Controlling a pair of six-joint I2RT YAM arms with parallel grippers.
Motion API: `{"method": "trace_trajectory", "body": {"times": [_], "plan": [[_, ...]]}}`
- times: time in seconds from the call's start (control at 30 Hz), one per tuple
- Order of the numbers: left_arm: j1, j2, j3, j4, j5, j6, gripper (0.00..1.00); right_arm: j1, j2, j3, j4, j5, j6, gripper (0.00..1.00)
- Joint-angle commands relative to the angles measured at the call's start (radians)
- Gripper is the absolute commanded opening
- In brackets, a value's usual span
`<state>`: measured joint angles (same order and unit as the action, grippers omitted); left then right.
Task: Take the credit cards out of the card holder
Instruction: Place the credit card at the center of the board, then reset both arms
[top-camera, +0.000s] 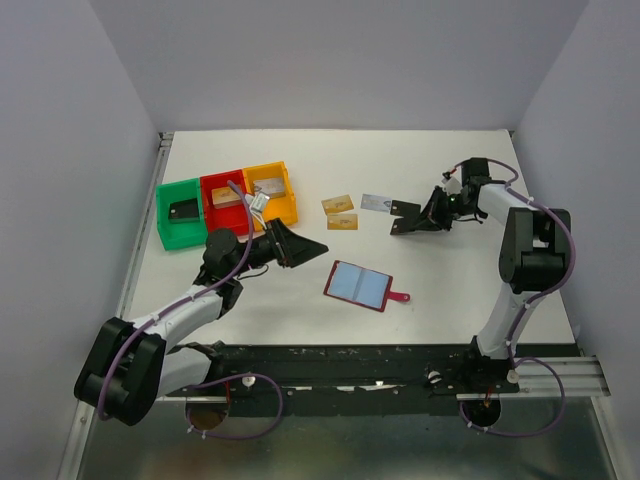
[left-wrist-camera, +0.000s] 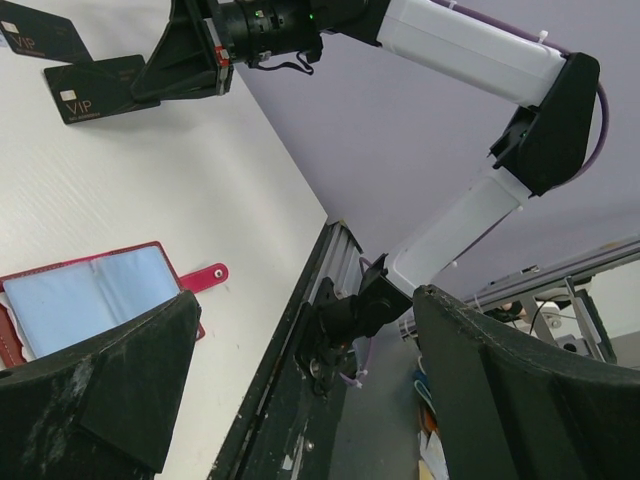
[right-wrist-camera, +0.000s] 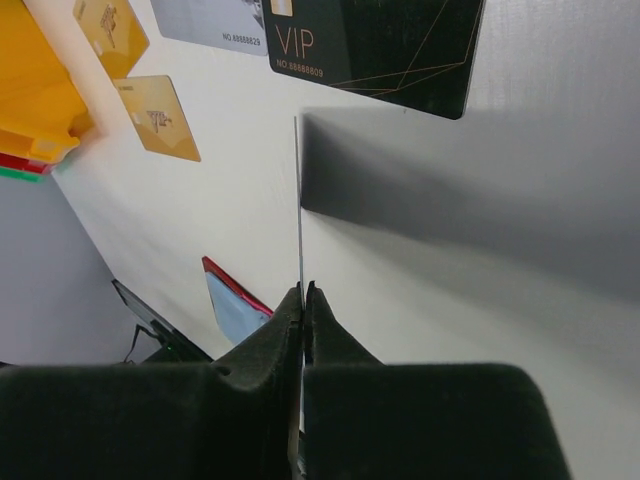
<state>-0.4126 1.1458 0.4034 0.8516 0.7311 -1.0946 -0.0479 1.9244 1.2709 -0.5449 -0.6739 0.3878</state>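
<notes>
The card holder (top-camera: 358, 285) lies open on the table, blue lining up, red tab (top-camera: 400, 296) to the right; it also shows in the left wrist view (left-wrist-camera: 90, 300) and the right wrist view (right-wrist-camera: 230, 305). Two gold credit cards (top-camera: 340, 212), a silver one (top-camera: 377, 203) and a black one (top-camera: 407, 209) lie flat behind it. My right gripper (top-camera: 408, 225) (right-wrist-camera: 303, 290) is shut on another black card (right-wrist-camera: 299, 200) (left-wrist-camera: 95, 88), seen edge-on just above the table. My left gripper (top-camera: 298, 245) (left-wrist-camera: 310, 400) hangs open and empty left of the holder.
Green (top-camera: 178, 240), red (top-camera: 215, 180) and orange (top-camera: 287, 205) bins stand in a row at the back left, with small items inside. The table's near edge and the black mounting rail (top-camera: 380, 360) run in front of the holder.
</notes>
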Motion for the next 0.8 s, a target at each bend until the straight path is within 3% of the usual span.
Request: {"method": "trace_trajectory", "body": {"times": [0.0, 0.13, 0.47, 0.63, 0.7, 0.77], "plan": [[0.003, 0.009, 0.000, 0.060, 0.042, -0.005, 0.99, -0.003, 0.030, 0.028, -0.061, -0.018, -0.026, 0.14], [0.003, 0.014, 0.000, 0.043, 0.037, -0.002, 0.99, -0.007, 0.030, 0.025, -0.075, 0.011, -0.029, 0.28], [0.003, 0.009, 0.003, 0.006, 0.025, 0.013, 0.99, -0.055, -0.018, 0.005, -0.089, 0.123, -0.004, 0.38], [0.003, -0.003, 0.015, -0.068, -0.004, 0.035, 0.99, -0.081, -0.123, -0.025, -0.087, 0.233, 0.023, 0.45], [0.003, -0.033, 0.020, -0.184, -0.071, 0.062, 0.99, -0.079, -0.204, -0.077, -0.029, 0.220, 0.057, 0.45], [0.003, -0.079, 0.069, -0.455, -0.194, 0.149, 0.99, -0.043, -0.321, -0.140, 0.025, 0.241, 0.079, 0.46]]}}
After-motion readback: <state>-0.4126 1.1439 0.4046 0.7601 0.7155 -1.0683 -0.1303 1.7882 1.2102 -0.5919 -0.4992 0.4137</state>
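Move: The right hand holds the second black card edge-up by its right end. The card's resting place lies about 5 cm to the left, 1 cm back and 3 cm below. The first black card is roughly 5 cm ahead and 5 cm left, the silver card 7 ahead and 13 left, and the open card holder 16 back and 18 left. From the idle left hand, the resting place is some 13 cm ahead, 24 cm right and 18 cm below. Sinking barely 1 cm while its fingers spread to nearly half open, the right hand lets the second black card go just behind the first. It then draws off to the right, away from both cards, about 5 cm. It lifts some 2 cm at the end as the wrist turns about 10 degrees clockwise and the fingers tip more steeply down. ##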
